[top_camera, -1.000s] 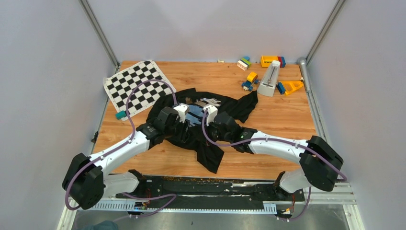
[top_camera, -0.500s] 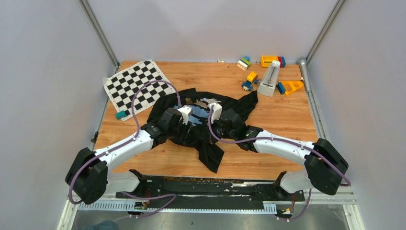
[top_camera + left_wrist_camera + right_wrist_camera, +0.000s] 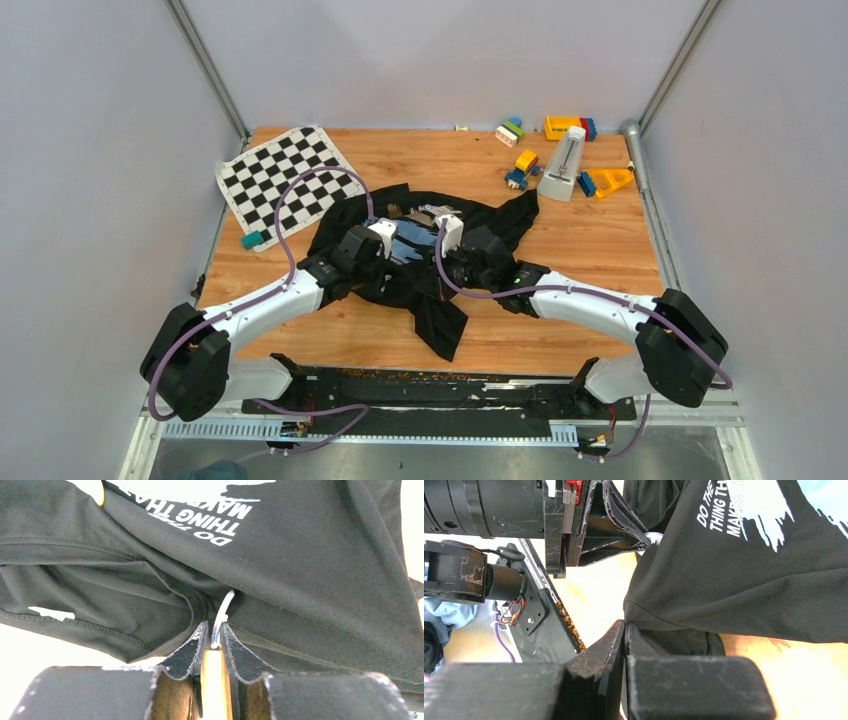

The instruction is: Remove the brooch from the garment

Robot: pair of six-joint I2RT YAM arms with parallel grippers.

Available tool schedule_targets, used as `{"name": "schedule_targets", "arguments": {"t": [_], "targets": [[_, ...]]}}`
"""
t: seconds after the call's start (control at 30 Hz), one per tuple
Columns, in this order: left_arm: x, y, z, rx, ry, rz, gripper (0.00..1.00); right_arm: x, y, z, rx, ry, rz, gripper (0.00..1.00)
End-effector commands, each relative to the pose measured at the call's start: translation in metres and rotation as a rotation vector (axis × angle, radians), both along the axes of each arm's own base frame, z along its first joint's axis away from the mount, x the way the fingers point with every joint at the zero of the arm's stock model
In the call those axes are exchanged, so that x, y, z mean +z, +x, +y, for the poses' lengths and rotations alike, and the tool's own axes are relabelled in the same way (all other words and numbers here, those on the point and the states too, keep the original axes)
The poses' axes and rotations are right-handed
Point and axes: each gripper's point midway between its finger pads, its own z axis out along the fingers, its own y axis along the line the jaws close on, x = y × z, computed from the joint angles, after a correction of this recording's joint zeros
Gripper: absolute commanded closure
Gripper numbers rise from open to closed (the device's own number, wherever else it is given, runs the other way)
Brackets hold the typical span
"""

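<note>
The black garment (image 3: 430,310) lies crumpled mid-table, its printed patch between the two wrists. In the left wrist view a thin silvery brooch (image 3: 221,617) sticks out of a fold of the garment (image 3: 310,570). My left gripper (image 3: 212,627) is shut on its lower end. The right wrist view shows my right gripper (image 3: 624,625) shut on a hem corner of the garment (image 3: 734,580), holding the cloth up taut. My left gripper's fingertips (image 3: 641,532) meet the brooch (image 3: 655,536) at the cloth's edge. From above, both grippers, left (image 3: 397,252) and right (image 3: 432,258), sit close together over the cloth.
A black-and-white chequered mat (image 3: 285,177) lies at the back left with a small teal piece (image 3: 251,240) near its corner. Coloured toy blocks (image 3: 520,160) and a white metronome (image 3: 566,163) stand at the back right. A black rail (image 3: 430,385) runs along the near edge.
My left gripper's jaws have narrowed onto the brooch. Both wrists moved slightly over the last second; the right one is now still, while the left one is still moving slowly.
</note>
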Motion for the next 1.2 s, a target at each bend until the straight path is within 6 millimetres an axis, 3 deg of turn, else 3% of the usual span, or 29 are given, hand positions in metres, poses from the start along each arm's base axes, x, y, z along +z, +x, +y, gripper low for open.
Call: {"name": "schedule_targets", "arguments": {"t": [0.0, 0.17, 0.27, 0.6, 0.87, 1.17], "targets": [[0.016, 0.011, -0.003, 0.033, -0.020, -0.053, 0.81, 0.016, 0.001, 0.007, 0.013, 0.057, -0.012, 0.95], [0.016, 0.007, -0.006, 0.022, -0.035, -0.034, 0.88, 0.014, 0.001, 0.007, 0.013, 0.053, -0.008, 0.95], [0.017, 0.004, -0.006, 0.020, -0.041, -0.024, 1.00, 0.013, 0.003, 0.006, 0.000, 0.049, -0.012, 0.95], [0.027, 0.002, -0.010, 0.056, -0.098, 0.016, 1.00, -0.013, 0.030, -0.012, -0.162, -0.039, 0.058, 0.97], [0.037, 0.000, -0.011, 0.064, -0.209, 0.053, 1.00, -0.025, 0.034, -0.015, -0.168, -0.060, 0.098, 0.96], [0.052, 0.001, -0.004, 0.118, -0.300, 0.066, 1.00, -0.059, 0.037, -0.018, -0.210, -0.161, 0.179, 1.00]]}}
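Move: The brooch stands on edge between the left hand's slightly open fingertips, about 1 cm ahead of its hand point and 1 cm below. The light-blue print is some 8 cm farther out, 4 cm to the right and 5 cm down. From the right hand, already pinching a garment fold, the brooch is about 10 cm left, 2 cm ahead and 4 cm lower; the black sleeve end lies some 7 cm back, straight across, roughly 10 cm down. Staying almost in place, the left hand first closes its fingers and pinches the brooch. Then the right hand, keeping its hold on the garment fold, goes down about 6 cm, also forward and right, tilting a little, while the left lifts the brooch some 3 cm and rolls its left side down, so the hands draw apart. ##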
